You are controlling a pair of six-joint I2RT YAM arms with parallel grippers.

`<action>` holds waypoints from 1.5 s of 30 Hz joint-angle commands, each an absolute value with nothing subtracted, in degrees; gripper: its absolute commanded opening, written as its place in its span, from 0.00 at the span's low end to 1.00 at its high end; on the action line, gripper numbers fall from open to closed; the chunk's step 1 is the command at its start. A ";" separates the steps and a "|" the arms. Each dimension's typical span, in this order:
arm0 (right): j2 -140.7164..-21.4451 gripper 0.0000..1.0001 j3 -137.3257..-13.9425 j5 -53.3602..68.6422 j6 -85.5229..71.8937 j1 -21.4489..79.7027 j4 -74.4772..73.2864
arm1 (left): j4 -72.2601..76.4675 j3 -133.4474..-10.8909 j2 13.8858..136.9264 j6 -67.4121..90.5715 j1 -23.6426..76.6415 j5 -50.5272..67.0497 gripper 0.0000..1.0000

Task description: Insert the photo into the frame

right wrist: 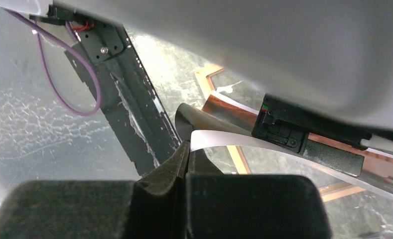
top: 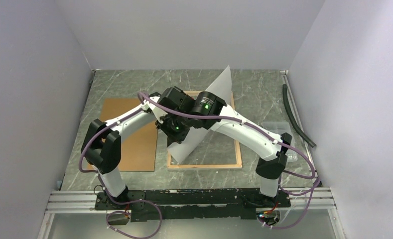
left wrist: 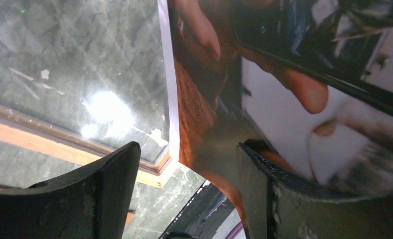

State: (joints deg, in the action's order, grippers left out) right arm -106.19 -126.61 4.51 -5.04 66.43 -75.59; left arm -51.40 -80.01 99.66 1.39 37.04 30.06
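Note:
The photo [top: 219,87] stands tilted over the frame [top: 204,165], its white back towards the top camera. The frame lies flat with its pale wood side up. My right gripper [right wrist: 188,145] is shut on the photo's edge [right wrist: 219,138], and the sheet curves away to the right. My left gripper [left wrist: 187,152] is open at the photo's lower corner [left wrist: 204,144], which hangs between the fingers. The printed face [left wrist: 284,99] rests against the right finger [left wrist: 256,184]. Below that corner shows a corner of the frame [left wrist: 149,174].
A plain brown backing board [top: 129,134] lies left of the frame. A clear plastic box [top: 279,129] and a black hose [top: 296,117] lie near the right wall. The arms' mounting rail [right wrist: 129,114] runs along the near edge. Walls close in three sides.

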 commanded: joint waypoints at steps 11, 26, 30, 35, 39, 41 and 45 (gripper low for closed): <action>-114.84 0.00 -126.75 2.95 -2.87 64.15 -71.32 | -48.80 -77.72 91.16 8.63 24.39 12.30 0.76; -125.44 0.00 -134.69 14.13 2.48 58.62 -69.16 | -49.50 -71.13 84.13 6.29 14.81 6.89 0.75; -126.92 0.00 -132.08 14.32 0.75 58.64 -68.05 | -49.06 -70.62 82.85 5.08 12.95 2.80 0.76; -129.25 0.00 -131.97 17.73 -2.37 58.71 -64.97 | -48.20 -71.00 81.65 4.00 9.09 0.15 0.75; -128.37 0.00 -126.99 19.41 -3.61 59.12 -62.86 | -48.25 -70.85 81.13 2.66 6.62 0.18 0.76; -127.14 0.00 -124.13 19.94 -4.38 59.38 -60.53 | -48.13 -70.98 81.10 2.19 5.26 -1.20 0.76; -127.95 0.00 -124.94 20.56 -5.34 59.64 -60.46 | -48.23 -71.86 81.19 1.36 0.98 0.80 0.76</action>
State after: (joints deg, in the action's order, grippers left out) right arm -129.47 -125.10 18.57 -3.03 59.13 -59.22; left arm -50.63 -69.56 83.09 2.15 4.71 0.14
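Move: Pinching the photo's near-left corner, the right hand has the frame's middle about 13 cm ahead, 11 cm to its right and 27 cm below; the brown board's middle lies some 13 cm ahead, 23 cm left, equally low. The open left hand is tucked against the printed face, with the hanging photo's middle roughly 9 cm ahead, 6 cm right and slightly above; the board's middle is about 6 cm ahead, 26 cm left and 12 cm below. Drawing out from under the printed face, the open left hand sweeps some 25 cm left and a little forward over the brown board, turning counter-clockwise and tipping its fingers to point nearly straight down. The right hand keeps its pinch on the photo's corner, carries it forward and left, then sinks steeply with a slight pull back, about 16 cm lower in all, towards the frame's left side. ##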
